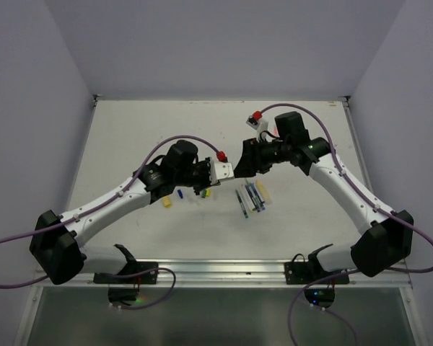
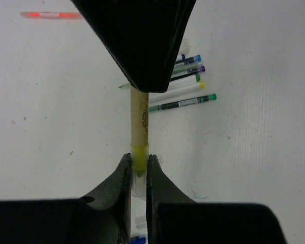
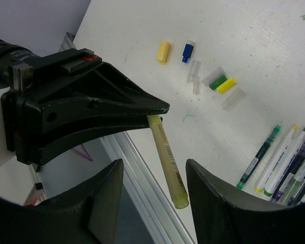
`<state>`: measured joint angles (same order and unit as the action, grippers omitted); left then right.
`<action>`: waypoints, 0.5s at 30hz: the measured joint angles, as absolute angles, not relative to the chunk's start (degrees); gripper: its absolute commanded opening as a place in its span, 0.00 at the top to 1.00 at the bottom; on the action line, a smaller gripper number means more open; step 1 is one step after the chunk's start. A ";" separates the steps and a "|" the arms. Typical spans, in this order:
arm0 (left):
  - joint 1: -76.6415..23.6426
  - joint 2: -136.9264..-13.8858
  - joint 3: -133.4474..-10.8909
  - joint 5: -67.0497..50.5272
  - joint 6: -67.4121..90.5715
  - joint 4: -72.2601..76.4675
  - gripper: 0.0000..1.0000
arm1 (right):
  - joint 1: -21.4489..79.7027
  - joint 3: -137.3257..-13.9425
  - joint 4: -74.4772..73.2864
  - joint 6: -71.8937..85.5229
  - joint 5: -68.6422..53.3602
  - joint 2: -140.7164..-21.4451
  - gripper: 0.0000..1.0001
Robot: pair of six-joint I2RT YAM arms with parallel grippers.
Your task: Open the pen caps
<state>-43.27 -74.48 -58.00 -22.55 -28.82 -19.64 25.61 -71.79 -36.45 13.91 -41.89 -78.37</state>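
Observation:
A beige pen (image 2: 139, 119) with yellow ends is held in the air over the table. My left gripper (image 2: 139, 160) is shut on its capped end, where a clear cap (image 2: 138, 178) covers a yellow tip. The pen's other end (image 3: 179, 199) lies between the fingers of my right gripper (image 3: 153, 170), which is open with a gap on each side. In the top view the two grippers meet nose to nose, left gripper (image 1: 226, 171) and right gripper (image 1: 239, 166). Loose caps lie on the table: yellow (image 3: 163, 52), blue (image 3: 187, 52), green (image 3: 217, 82), another yellow (image 3: 226, 85) and clear ones (image 3: 194, 79).
A row of several pens (image 3: 290, 160) lies at the right of the right wrist view, seen from above just right of centre as pens (image 1: 252, 198). An orange-red pen (image 2: 51, 15) lies apart from them. The table's metal front rail (image 3: 142, 178) runs along its front edge.

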 measured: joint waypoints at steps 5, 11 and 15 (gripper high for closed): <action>-43.27 -74.48 -58.61 -22.63 -29.85 -20.43 1.00 | 26.02 -71.79 -36.58 13.56 -42.02 -79.92 0.49; -43.27 -74.48 -58.94 -23.44 -30.26 -20.56 1.00 | 26.65 -71.79 -36.62 13.06 -42.06 -81.01 0.63; -43.27 -74.48 -58.94 -23.66 -30.72 -20.80 1.00 | 27.03 -71.79 -36.69 12.60 -42.15 -81.28 0.78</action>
<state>-43.27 -74.48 -58.94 -23.66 -30.72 -20.80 27.03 -71.79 -36.69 12.60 -42.15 -81.28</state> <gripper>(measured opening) 0.115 0.268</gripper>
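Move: The light highlighter's barrel, its clear cap end still held by the left hand, has its middle about 2 cm to the right hand's left and 2 cm below it, and some 2 cm right of and 3 cm above the left hand. On the table, roughly 22 cm below the right hand, the green-ended pen lies about 4 cm to the right and 1 cm back; the loose yellow cap lies about 7 cm left and 3 cm ahead. The highlighter's barrel stays held out up and rightward by the left hand, which keeps its grip on the cap end and hardly moves. Around it the right hand sinks nearly 2 cm along the barrel towards the cap and edges about 1 cm left, its wrist almost steady, while its fingers close from over half open to about a quarter, one either side of the barrel. ##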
